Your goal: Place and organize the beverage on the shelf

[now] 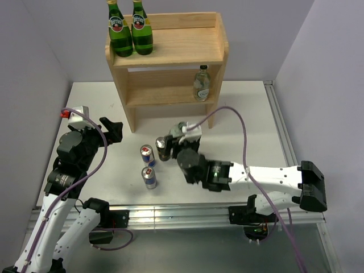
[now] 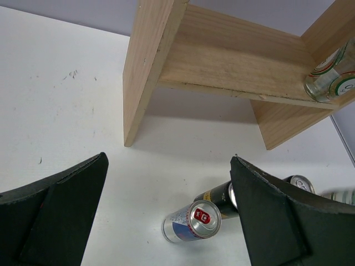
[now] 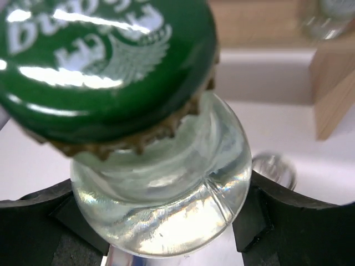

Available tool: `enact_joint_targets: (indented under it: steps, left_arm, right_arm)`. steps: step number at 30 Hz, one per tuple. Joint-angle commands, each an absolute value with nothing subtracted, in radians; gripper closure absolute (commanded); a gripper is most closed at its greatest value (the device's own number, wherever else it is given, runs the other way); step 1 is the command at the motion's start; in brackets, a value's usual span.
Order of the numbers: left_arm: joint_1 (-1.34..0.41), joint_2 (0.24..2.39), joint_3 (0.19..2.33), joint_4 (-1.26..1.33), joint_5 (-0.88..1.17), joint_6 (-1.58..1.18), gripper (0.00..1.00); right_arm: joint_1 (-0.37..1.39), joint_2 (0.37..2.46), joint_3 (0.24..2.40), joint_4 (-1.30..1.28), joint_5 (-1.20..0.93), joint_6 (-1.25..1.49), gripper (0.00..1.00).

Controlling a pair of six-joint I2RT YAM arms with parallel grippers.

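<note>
My right gripper is shut on a small clear bottle with a green cap; a finger presses on each side of the glass. In the top view this gripper sits in front of the shelf, beside a black-and-yellow can. Two slim blue-silver-red cans stand just left of it. A second clear bottle stands on the lower tier at the right. My left gripper is open and holds nothing; its view shows a slim can and the black can beyond the fingers.
Two large green glass bottles stand on the left of the top tier. The shelf's side panel rises just ahead of the left gripper. Grey walls close in the back and both sides. A metal rail runs along the near edge.
</note>
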State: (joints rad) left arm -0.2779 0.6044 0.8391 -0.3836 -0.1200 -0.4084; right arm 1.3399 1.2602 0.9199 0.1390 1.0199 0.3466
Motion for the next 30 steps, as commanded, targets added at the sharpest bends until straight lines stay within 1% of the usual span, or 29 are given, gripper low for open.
enact_joint_targets:
  steps: [1, 5, 9, 16, 30]
  left_arm:
    - [-0.272, 0.589, 0.838, -0.353, -0.117, -0.396, 0.01]
    - [-0.272, 0.595, 0.838, -0.354, -0.112, -0.394, 0.01]
    - [-0.272, 0.589, 0.838, -0.354, -0.112, -0.394, 0.01]
    - [-0.272, 0.588, 0.836, -0.351, -0.101, -0.397, 0.01]
    - [-0.272, 0.595, 0.836, -0.351, -0.092, -0.397, 0.01]
  right_arm:
    - [1.208, 1.285, 1.055, 0.187, 0.944, 0.237, 1.0]
    - [1.08, 1.377, 1.208, 0.178, 0.875, 0.199, 1.0]
    - [0.964, 1.446, 1.31, 0.176, 0.822, 0.196, 1.0]
    - [0.875, 1.6, 1.466, 0.175, 0.796, 0.147, 1.0]
    - [0.784, 1.727, 1.542, 0.23, 0.807, 0.126, 1.0]
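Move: The right hand already holds the green-capped bottle in the air; the free spot on the middle shelf that it goes to lies about 23 cm ahead, some 4 cm to the right and roughly level. The bottle already on the shelf stands 25 cm ahead and 11 cm to the right. Down on the table, about 22 cm below, are two black cans, one 6 cm ahead and 6 cm left, the other 7 cm ahead and 6 cm right. From the left hand the free spot is 17 cm ahead and 29 cm to the right. The right arm carries the gripped bottle forward about 22 cm towards the middle shelf, fast at first and then easing, drifting some 4 cm right towards the bottle already there, with a rise of about 3 cm early and a dip of 2 cm near the end. On the way the wrist swings about 15 degrees clockwise, so the fingers point nearly straight forward, its left side sinks some 10 degrees, and the fingers keep their hold. ##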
